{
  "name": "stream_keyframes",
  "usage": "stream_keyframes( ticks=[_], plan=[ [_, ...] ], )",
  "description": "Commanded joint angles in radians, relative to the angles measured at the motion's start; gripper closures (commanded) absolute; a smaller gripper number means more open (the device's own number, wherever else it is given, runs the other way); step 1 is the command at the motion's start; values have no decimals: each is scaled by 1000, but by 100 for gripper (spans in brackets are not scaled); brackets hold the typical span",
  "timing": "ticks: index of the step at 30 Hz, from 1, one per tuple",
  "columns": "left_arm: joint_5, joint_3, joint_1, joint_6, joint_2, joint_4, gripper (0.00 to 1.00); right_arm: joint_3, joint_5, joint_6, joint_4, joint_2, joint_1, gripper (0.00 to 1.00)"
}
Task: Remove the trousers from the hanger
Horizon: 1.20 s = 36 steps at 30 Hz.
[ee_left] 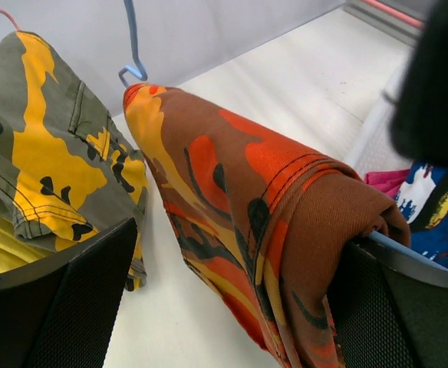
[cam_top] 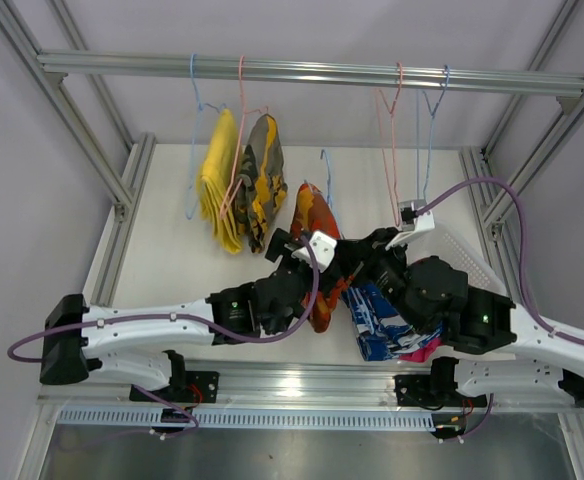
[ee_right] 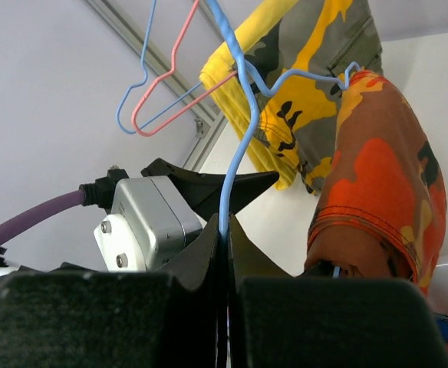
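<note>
Orange-red patterned trousers [cam_top: 310, 215] [ee_left: 239, 192] [ee_right: 377, 169] hang folded over a blue hanger [ee_right: 235, 138] [cam_top: 326, 170] that is off the rail. My right gripper [ee_right: 225, 230] [cam_top: 357, 262] is shut on the hanger's wire just below its neck. My left gripper [ee_left: 232, 307] [cam_top: 297, 255] stands wide open around the hanging cloth; the right finger [ee_left: 393, 307] touches the fold and the left finger [ee_left: 78, 299] is clear of it. Plain yellow trousers [cam_top: 219, 180] and camouflage trousers [cam_top: 264, 180] [ee_left: 47, 153] hang from the rail [cam_top: 302, 72].
Blue-and-white patterned trousers [cam_top: 377, 320] and magenta ones [cam_top: 424, 350] lie heaped in a white mesh basket under my right arm. Two bare hangers, pink [cam_top: 392, 130] and blue [cam_top: 432, 120], hang at the rail's right. Frame posts stand at both sides.
</note>
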Motion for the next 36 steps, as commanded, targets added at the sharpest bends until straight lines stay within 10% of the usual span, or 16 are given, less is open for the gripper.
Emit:
stream_keyframes(
  ticks=[1,7,8,13,25,36],
  plan=[
    [-76,43,52,-10,28,17,1,20,-29,40,166,-29,38,100],
    [-81,45,87,18,74,38,27,18,-34,43,203,-30,87,100],
    [-88,45,89,23,78,47,51,18,-21,37,200,-30,95,100],
    [-82,40,91,26,69,60,99,-16,26,37,204,-52,120,100],
    [31,51,74,-65,-135,-62,99,-215,259,36,243,-60,104,100],
    [126,36,51,-111,-366,-118,99,-321,126,135,359,141,-103,100]
  ],
)
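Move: The orange camouflage trousers, draped over the blue hanger that the right hand already grips, sit between and just beyond the open left fingers. Their middle is about 4 cm ahead, 3 cm right and 4 cm below that hand, and some 7 cm ahead, 1 cm left and 8 cm below the right hand. From the left hand, the grey-yellow trousers hang roughly 16 cm ahead and 9 cm left at its height; the blue-striped trousers in the basket lie 8 cm back, 20 cm right and 24 cm below. Forward about 2 cm goes the left hand while its fingers shut, pinching the near folded end of the orange trousers; it then pulls them left and up some 6 cm each way, easing back about 3 cm. The right hand keeps its closed grip on the blue hanger and sinks about 10 cm, drawing back slightly at first, then reaching some 5 cm forward as it turns about 10 degrees clockwise. ##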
